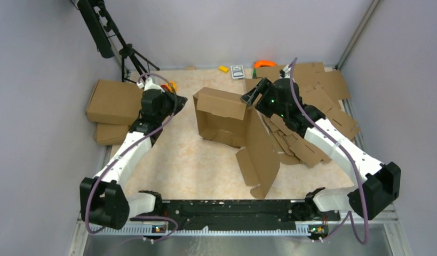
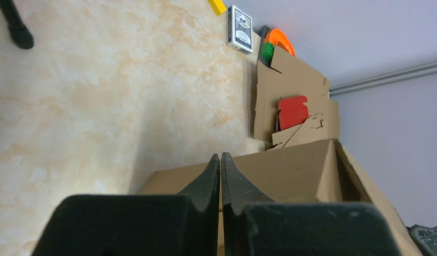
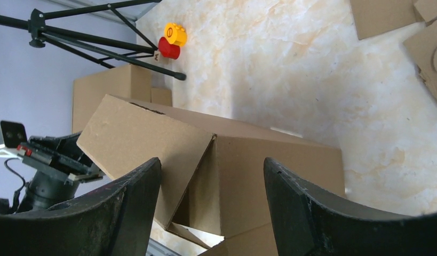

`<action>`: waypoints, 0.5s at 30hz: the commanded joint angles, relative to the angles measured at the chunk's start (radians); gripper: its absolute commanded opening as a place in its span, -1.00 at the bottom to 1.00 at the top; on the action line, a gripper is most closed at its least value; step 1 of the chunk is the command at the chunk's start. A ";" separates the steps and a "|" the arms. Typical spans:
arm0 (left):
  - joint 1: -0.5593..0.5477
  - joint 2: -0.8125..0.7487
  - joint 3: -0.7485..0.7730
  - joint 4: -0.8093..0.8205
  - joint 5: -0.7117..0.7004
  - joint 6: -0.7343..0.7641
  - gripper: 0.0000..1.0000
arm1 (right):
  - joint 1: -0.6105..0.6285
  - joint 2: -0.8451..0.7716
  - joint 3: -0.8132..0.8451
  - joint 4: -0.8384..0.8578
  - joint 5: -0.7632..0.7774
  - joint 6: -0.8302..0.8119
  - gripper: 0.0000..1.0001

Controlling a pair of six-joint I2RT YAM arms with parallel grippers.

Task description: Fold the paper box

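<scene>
The paper box (image 1: 222, 118) stands half-folded in the middle of the table, its walls raised and one long panel (image 1: 261, 154) upright toward the near edge. My left gripper (image 1: 180, 101) sits just left of the box's left wall. In the left wrist view that gripper (image 2: 220, 158) is shut with nothing between its fingers, and the box wall (image 2: 296, 170) lies right behind the tips. My right gripper (image 1: 253, 95) hovers over the box's right rear corner. Seen from the right wrist, it (image 3: 212, 173) is open, with a tilted flap (image 3: 141, 136) and the box's inner corner (image 3: 275, 170) between its fingers.
A heap of flat cardboard sheets (image 1: 323, 104) fills the right side. Two folded boxes (image 1: 112, 101) lie at the left by a tripod (image 1: 128, 56). A card deck (image 1: 237, 71), a yellow block (image 1: 223, 68) and an orange object (image 1: 264, 63) sit along the back wall.
</scene>
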 commanded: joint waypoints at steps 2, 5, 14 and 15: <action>-0.002 0.065 0.094 0.062 0.127 0.022 -0.99 | 0.029 0.030 0.060 -0.015 0.007 -0.029 0.38; -0.017 0.081 0.089 0.079 0.188 -0.006 -1.00 | 0.043 0.036 0.061 -0.012 0.008 -0.025 0.38; -0.086 0.034 0.022 0.096 0.178 -0.020 -1.00 | 0.089 0.040 0.055 -0.006 0.067 0.041 0.33; -0.093 0.030 0.021 0.094 0.176 -0.021 -0.99 | 0.095 0.040 0.055 -0.001 0.080 0.060 0.32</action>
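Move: At the lid's left end, the box's upper left edge stands about 5 cm to the right of the closed left hand, level fore and aft and some 2 cm lower; the lid flap's middle is about 17 cm right of that hand. The open right hand has the upper right corner about 2 cm left, 2 cm back and 3 cm below. From the right hand, the long side panel trails roughly 28 cm back, 4 cm right and 18 cm down. Sweeping about 5 cm to the right with fingers shut, the left hand brings its tips up against the box's upper left edge and swings some 10 degrees clockwise. Meanwhile the right hand, still wide open astride the lid's right corner, eases about 2 cm left towards it, closing in on the box from the other side. ##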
